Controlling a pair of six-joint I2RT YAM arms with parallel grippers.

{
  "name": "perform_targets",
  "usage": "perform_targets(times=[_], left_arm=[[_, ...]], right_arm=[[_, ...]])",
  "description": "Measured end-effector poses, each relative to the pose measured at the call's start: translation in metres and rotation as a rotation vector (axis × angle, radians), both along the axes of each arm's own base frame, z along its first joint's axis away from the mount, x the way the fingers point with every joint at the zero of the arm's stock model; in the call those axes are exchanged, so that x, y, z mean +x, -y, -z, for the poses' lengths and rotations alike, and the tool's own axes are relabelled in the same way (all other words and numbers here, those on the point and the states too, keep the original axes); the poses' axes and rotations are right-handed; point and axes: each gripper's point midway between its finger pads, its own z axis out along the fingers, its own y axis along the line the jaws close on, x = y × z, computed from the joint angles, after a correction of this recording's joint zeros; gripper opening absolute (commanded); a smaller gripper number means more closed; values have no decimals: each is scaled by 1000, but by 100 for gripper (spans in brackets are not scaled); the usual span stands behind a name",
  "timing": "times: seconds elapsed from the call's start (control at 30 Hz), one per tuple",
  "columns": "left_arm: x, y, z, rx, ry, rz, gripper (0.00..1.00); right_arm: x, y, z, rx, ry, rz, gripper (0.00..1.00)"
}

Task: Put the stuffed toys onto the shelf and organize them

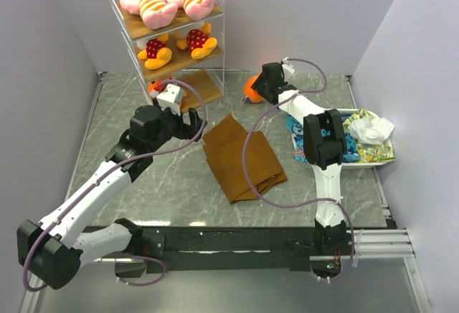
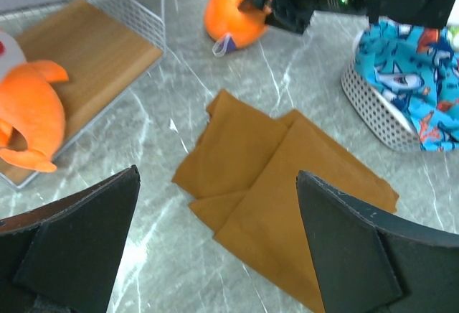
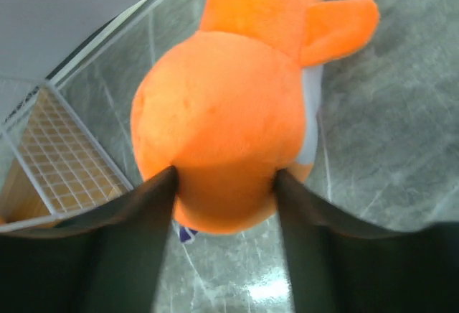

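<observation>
The shelf [image 1: 218,13] stands at the back left. Two pink striped stuffed toys [image 1: 147,3] lie on its top board and two red polka-dot ones [image 1: 156,51] on the middle board. One orange shark [image 1: 159,85] lies on the bottom board [image 2: 93,47], seen at the left edge of the left wrist view [image 2: 29,119]. My left gripper [image 1: 185,123] hangs open and empty in front of the shelf, over bare table and cloth [image 2: 216,175]. Right of the shelf, my right gripper [image 1: 261,87] is shut on a second orange shark [image 3: 222,119], its fingers [image 3: 154,198] pressing into both sides.
A folded brown cloth [image 1: 240,156] lies mid-table between the arms. A white basket [image 1: 380,162] with colourful patterned fabric [image 1: 362,137] sits at the right edge. Grey walls close in the marble table on three sides.
</observation>
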Motion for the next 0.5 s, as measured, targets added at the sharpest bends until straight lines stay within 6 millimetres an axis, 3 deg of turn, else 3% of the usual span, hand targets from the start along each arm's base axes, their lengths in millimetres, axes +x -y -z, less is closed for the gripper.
perform_targets(times=[0.03, 0.13, 0.17, 0.37, 0.5], left_arm=[[0, -1, -2, -2, 7, -4, 97], [1, -3, -7, -13, 31, -17, 97], [1, -4, -7, -14, 35, -18, 97], [0, -6, -8, -16, 54, -26, 98], [-2, -8, -15, -17, 82, -25, 99]], right_arm=[[0, 2, 2, 3, -5, 8, 37], [2, 5, 3, 14, 1, 28, 5], [4, 6, 2, 16, 11, 32, 1], [-8, 7, 4, -29, 49, -49, 0], [-30, 6, -22, -81, 100, -164, 0]])
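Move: The right hand has the orange stuffed toy between its open fingers, the toy's middle only some 4 cm ahead, 1 cm to the right and 3 cm below. The shelf's bottom board lies about 19 cm to this hand's left and 1 cm farther out; the brown cloth sits 27 cm back, 4 cm left, and the basket 20 cm back, 26 cm right. From the left hand, the toy is roughly 29 cm ahead, 17 cm right and 21 cm below. Closing fully on the plush while nearly still, the right hand's fingers pinch a fold of the orange toy's back at the end nearer the robot. Keeping that pinch, the hand then draws back about 3 cm and rises some 2 cm, away from the back wall, turning about 10 degrees counter-clockwise with its fingertips tipping up slightly. ##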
